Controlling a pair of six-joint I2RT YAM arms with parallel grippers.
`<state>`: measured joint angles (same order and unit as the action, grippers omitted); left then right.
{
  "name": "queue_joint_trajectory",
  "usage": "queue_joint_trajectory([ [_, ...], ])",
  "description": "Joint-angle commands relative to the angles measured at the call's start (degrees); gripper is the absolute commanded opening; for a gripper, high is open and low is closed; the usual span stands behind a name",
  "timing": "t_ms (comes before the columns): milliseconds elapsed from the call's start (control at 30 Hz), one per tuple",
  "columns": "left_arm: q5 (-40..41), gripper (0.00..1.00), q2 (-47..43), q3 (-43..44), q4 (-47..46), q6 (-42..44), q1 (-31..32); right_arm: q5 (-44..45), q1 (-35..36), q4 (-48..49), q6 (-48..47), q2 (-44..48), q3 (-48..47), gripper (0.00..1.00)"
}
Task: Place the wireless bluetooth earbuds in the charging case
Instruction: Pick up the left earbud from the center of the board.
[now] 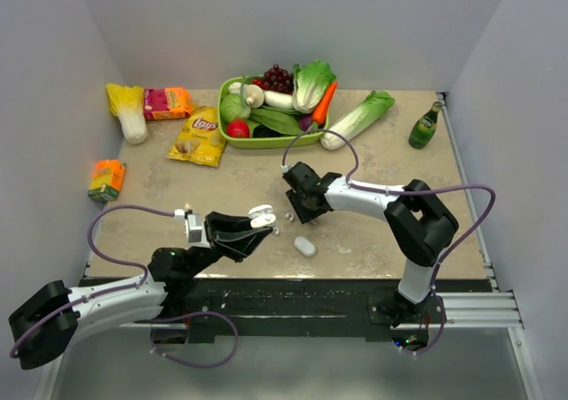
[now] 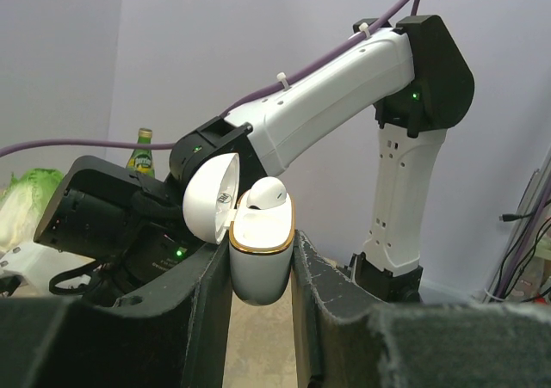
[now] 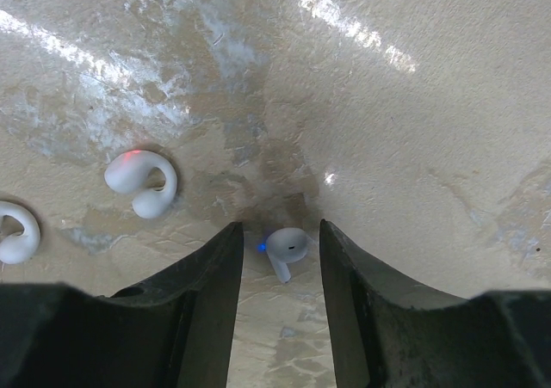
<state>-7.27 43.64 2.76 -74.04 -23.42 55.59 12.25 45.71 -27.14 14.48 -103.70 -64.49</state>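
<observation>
My left gripper (image 2: 263, 257) is shut on the white charging case (image 2: 261, 263), holding its gold-rimmed body upright with the lid (image 2: 209, 201) swung open. One white earbud (image 2: 268, 194) sits in the case's top. From above, the case (image 1: 262, 215) hangs just left of my right gripper (image 1: 298, 210). The right gripper (image 3: 281, 229) is open and low over the table. A stemmed white earbud (image 3: 286, 247) lies between its fingers, touching neither. Two white hook-shaped earbuds (image 3: 142, 182) (image 3: 15, 231) lie to its left.
A closed white case (image 1: 304, 246) lies near the front edge. At the back stand a green tray (image 1: 266, 142) of vegetables, a Lay's bag (image 1: 199, 136), a cabbage (image 1: 357, 118) and a green bottle (image 1: 425, 127). An orange box (image 1: 106, 179) is at the left wall.
</observation>
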Motion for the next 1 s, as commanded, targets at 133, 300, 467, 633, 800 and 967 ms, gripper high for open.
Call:
queue_joint_trajectory([
  [133, -0.7, 0.00, 0.4, -14.7, -12.8, 0.4, 0.4, -1.4, 0.2, -3.4, -0.5, 0.3, 2.4, 0.44],
  [300, -0.7, 0.00, 0.2, -14.9, -12.8, 0.4, 0.5, -2.1, 0.2, -3.2, -0.7, -0.5, 2.6, 0.42],
  [467, -0.6, 0.00, -0.5, -15.0, -12.4, 0.5, 0.5, -2.6, 0.2, -3.1, -0.7, -0.5, 3.0, 0.39],
  [633, -0.6, 0.00, -0.7, -15.2, -12.2, 0.5, 0.6, -3.3, 0.2, -2.9, -0.5, 0.2, 3.7, 0.29],
  [800, -0.5, 0.00, -0.6, -15.3, -12.2, 0.4, 0.6, -3.5, 0.2, -2.2, 0.5, 1.1, 4.4, 0.19],
  [967, -0.3, 0.00, -0.7, -15.5, -12.3, 0.2, 0.7, -2.4, 0.1, -0.8, 1.8, 1.9, 4.7, 0.10],
])
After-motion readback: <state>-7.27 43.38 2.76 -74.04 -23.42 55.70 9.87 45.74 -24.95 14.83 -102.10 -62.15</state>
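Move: Right between the open right fingertips lies the left earbud, about 1 cm below the hand point. To the right hand's left are two hoop-shaped earbuds on the board: the nearer about 6 cm left and 1 cm ahead, the farther about 9 cm left and 3 cm back. The white oval case sits roughly 7 cm back and 2 cm left. From the left hand, the left earbud is some 15 cm ahead, 12 cm right and 27 cm below. Closing on the left earbud, the right fingers go from nearly half open to about half that gap and pinch it from both sides. Staying down at board height, the hand slides barely 1 cm back and slightly left as they shut. The left hand stays in place, still gripping the opened charging case. ##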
